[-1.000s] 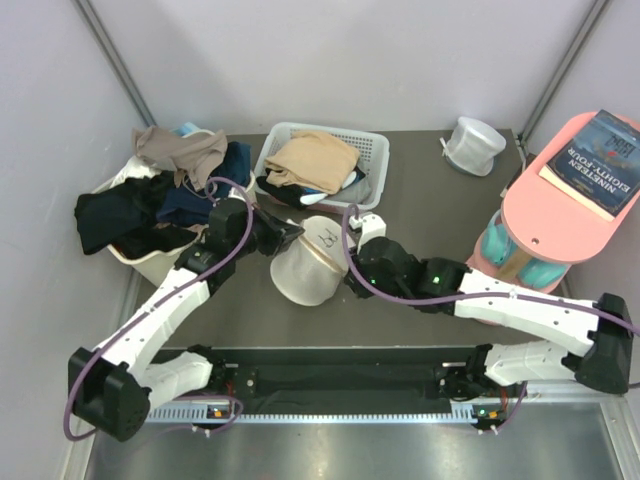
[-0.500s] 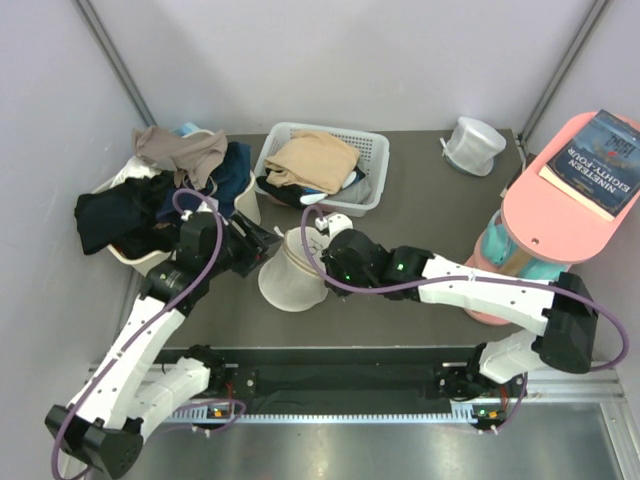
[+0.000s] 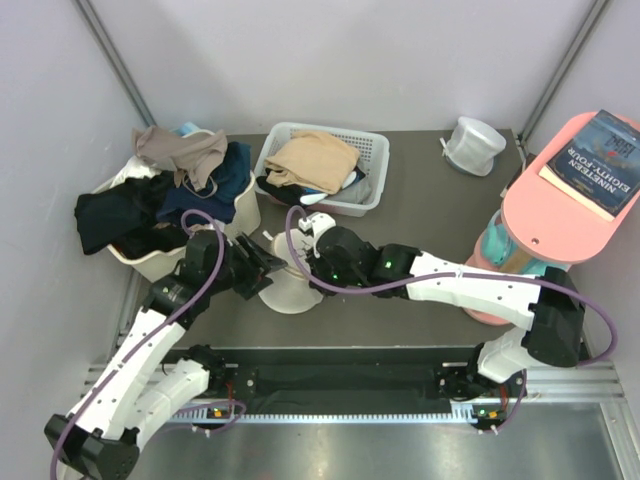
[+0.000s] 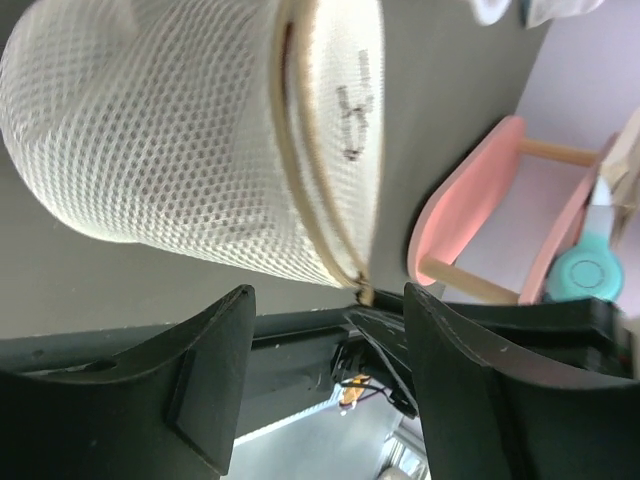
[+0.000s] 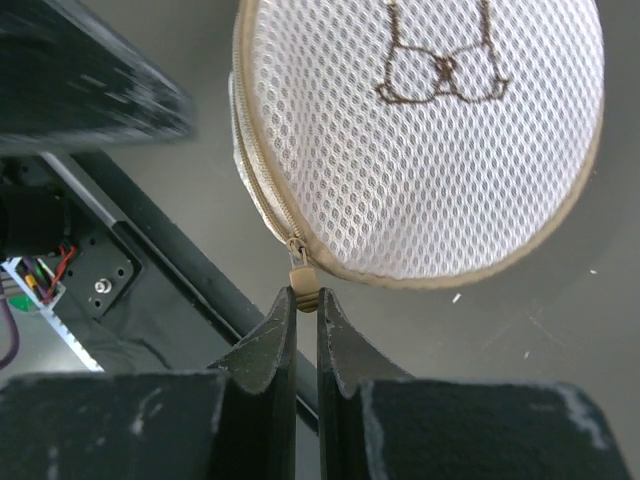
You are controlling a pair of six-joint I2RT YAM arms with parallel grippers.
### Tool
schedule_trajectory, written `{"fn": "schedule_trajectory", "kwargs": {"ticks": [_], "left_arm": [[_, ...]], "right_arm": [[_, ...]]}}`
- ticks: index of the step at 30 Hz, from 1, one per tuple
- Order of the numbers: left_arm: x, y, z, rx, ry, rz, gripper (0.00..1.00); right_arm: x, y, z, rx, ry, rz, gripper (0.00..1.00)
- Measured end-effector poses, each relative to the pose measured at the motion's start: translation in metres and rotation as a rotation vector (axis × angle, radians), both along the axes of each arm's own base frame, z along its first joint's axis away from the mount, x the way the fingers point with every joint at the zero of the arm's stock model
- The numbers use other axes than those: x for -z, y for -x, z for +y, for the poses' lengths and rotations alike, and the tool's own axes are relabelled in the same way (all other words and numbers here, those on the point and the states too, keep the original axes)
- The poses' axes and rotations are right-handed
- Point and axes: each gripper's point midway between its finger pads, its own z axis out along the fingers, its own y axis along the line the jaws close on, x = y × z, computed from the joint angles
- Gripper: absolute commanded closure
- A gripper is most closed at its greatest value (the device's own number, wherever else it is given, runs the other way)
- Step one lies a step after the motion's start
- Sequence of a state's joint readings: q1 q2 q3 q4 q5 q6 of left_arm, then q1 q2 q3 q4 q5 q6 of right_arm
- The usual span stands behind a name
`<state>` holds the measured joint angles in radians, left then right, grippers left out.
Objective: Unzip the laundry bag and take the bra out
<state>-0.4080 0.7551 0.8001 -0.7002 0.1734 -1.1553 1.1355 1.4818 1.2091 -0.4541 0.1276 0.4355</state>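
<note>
The laundry bag point(image 3: 289, 292) is a pale mesh dome with a tan zip seam, held up above the dark table between the two arms. From the right wrist view its flat face point(image 5: 420, 130) carries a bra drawing. My right gripper point(image 5: 306, 297) is shut on the tan zipper pull point(image 5: 303, 281) at the bag's rim; from above it point(image 3: 303, 268) sits over the bag. My left gripper point(image 4: 328, 300) is open, and the bag point(image 4: 190, 130) lies beyond its fingertips, not between them. In the top view the left gripper point(image 3: 266, 268) is at the bag's left side. The bra is hidden.
A white basket point(image 3: 377, 150) of folded clothes stands behind the bag. A white tub point(image 3: 150, 262) piled with dark clothes is at the left. A greyish round pouch point(image 3: 473, 145) sits at the back right, beside a pink stand point(image 3: 560, 215) holding a book point(image 3: 603, 150).
My left gripper has opened, let go of the bag and drawn back to the left. The right gripper has moved left with the zipper pull, and the bag has shifted left with it.
</note>
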Motion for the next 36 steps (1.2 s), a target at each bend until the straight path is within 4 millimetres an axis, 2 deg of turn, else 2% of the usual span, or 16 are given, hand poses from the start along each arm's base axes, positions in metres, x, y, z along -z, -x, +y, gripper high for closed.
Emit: {"fn": "schedule_trajectory", "kwargs": {"ticks": [5,11,15,16,18,23,27,36], "left_arm": [[0.025,0.006,-0.003,0.007,0.007,0.063,0.34],[0.024,-0.005,-0.016,0.022,0.035,0.049,0.36],[0.026,-0.011,-0.024,0.034,0.048,0.047,0.69],[0.027,-0.012,-0.025,0.037,0.051,0.047,0.86],[0.030,-0.013,-0.027,0.039,0.054,0.049,1.00],[0.030,-0.016,-0.027,0.029,0.060,0.036,1.00],[0.032,-0.018,-0.027,0.017,0.066,0.025,1.00],[0.033,-0.029,-0.032,0.018,0.072,0.016,1.00]], "right_arm": [[-0.001,0.009,0.006,-0.040,-0.008,0.003,1.00],[-0.003,0.018,0.013,-0.086,-0.021,0.003,1.00],[-0.003,0.022,0.014,-0.104,-0.021,0.003,1.00],[-0.003,0.022,0.014,-0.105,-0.021,0.003,1.00],[-0.003,0.022,0.014,-0.105,-0.021,0.002,1.00],[-0.003,0.019,0.012,-0.091,-0.017,-0.004,1.00],[0.005,0.011,0.000,-0.058,-0.017,-0.002,1.00],[0.028,-0.021,-0.062,0.088,0.002,0.018,1.00]]}}
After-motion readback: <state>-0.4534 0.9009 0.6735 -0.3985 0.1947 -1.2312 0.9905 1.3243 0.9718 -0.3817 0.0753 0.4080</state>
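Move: The laundry bag's zip edge, beside the slider, is about 2 cm ahead of the left gripper, 4 cm to its right and 3 cm lower. From the right gripper, which already holds the zip pull, that edge is some 4 cm ahead and 2 cm left, about level. The white basket stands roughly 22 cm ahead and 8 cm right of the left gripper, the clothes hamper about 13 cm ahead and 21 cm left, both lower. Lower the open left gripper about 3 cm and shift it as far right onto the zip edge, then shut its fingers to pinch the zip tape. Keep the right grip on the zip pull: ease it back and left towards the left gripper, then, once the tape is pinched, draw it right some 7 cm, also forward and down, while the left edges forward. ##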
